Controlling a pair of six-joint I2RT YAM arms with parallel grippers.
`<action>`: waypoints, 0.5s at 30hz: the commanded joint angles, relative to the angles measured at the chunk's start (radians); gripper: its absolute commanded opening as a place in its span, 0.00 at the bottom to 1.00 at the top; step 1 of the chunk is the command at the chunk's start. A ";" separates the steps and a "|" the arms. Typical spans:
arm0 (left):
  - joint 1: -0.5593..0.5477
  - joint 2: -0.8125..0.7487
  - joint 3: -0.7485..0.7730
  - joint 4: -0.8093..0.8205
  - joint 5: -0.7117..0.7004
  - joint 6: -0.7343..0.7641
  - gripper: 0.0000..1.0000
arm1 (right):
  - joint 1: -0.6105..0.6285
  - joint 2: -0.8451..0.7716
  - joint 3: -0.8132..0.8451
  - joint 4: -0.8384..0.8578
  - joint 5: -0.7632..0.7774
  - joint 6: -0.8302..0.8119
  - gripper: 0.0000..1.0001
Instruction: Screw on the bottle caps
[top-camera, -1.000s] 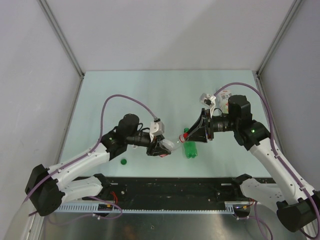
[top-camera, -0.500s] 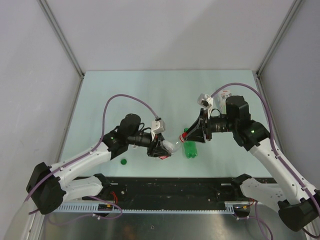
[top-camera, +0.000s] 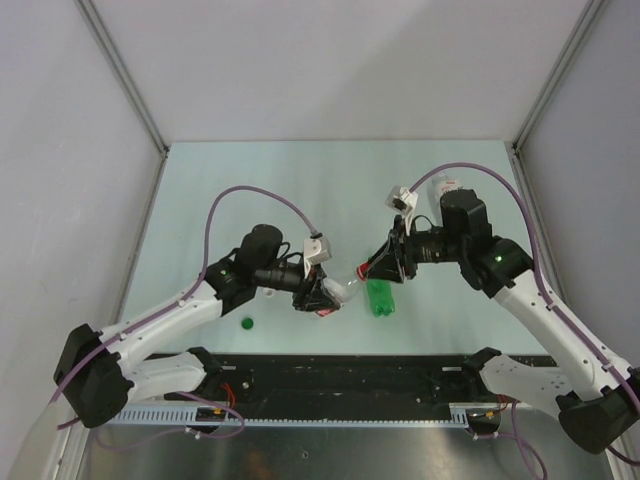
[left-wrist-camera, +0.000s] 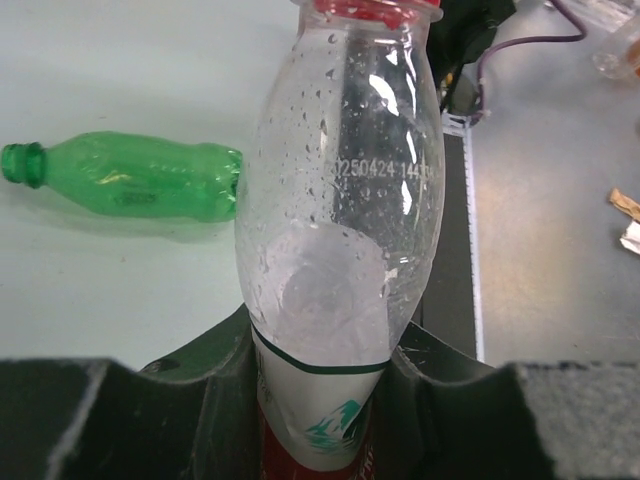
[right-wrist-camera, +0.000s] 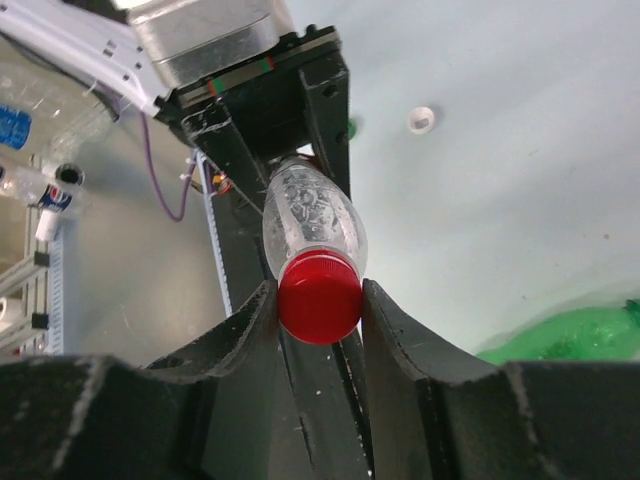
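My left gripper (top-camera: 322, 298) (left-wrist-camera: 325, 350) is shut on the labelled body of the slim clear bottle (left-wrist-camera: 340, 200) (top-camera: 343, 291), holding it tilted above the table with its neck toward the right arm. A red cap (right-wrist-camera: 319, 297) (left-wrist-camera: 370, 10) sits on that neck, and my right gripper (right-wrist-camera: 319, 300) (top-camera: 375, 268) is shut on it from both sides. The small green bottle (top-camera: 380, 299) (left-wrist-camera: 140, 180) lies uncapped on the table just below the two grippers. A green cap (top-camera: 247, 322) lies at the near left, and a white cap (right-wrist-camera: 421, 120) lies on the table partly under the left arm.
The wider clear bottle (top-camera: 447, 185) lies at the back right behind the right arm. A black rail (top-camera: 350, 370) runs along the near table edge between the arm bases. Grey walls close the table on three sides.
The right gripper has shifted slightly left and back with its wrist turning while gripping the red cap. The left arm and the bottle have barely moved.
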 joint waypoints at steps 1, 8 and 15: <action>-0.006 0.006 0.142 0.164 -0.070 0.035 0.25 | 0.046 0.053 0.007 0.025 0.110 0.110 0.15; -0.006 0.029 0.191 0.171 -0.285 0.058 0.23 | 0.048 0.104 0.007 0.071 0.293 0.389 0.09; -0.011 0.044 0.180 0.179 -0.305 0.161 0.22 | 0.050 0.114 0.008 0.113 0.444 0.644 0.10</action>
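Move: The right hand still has the red cap between its fingers, at the mouth of the clear bottle. From the left hand, which grips this bottle at its label, the mouth and cap lie some 9 cm right, 4 cm ahead and 9 cm higher. On the table, the green bottle is about 13 cm ahead of the right hand, 4 cm right and 26 cm below; the white cap is roughly 15 cm ahead of the left hand and 19 cm left, 18 cm below. Both hands travel forward together, some 7 cm over the table towards the green bottle, speeding up early and sinking only slightly, with the right fingers still pinching the red cap and the left still gripping the clear bottle. On the way they counter-twist about the tilted bottle, the right hand yawing clockwise and rolling while the left yaws about 15 degrees counter-clockwise, so the right hand turns roughly 45 degrees against the left in the tightening direction. ##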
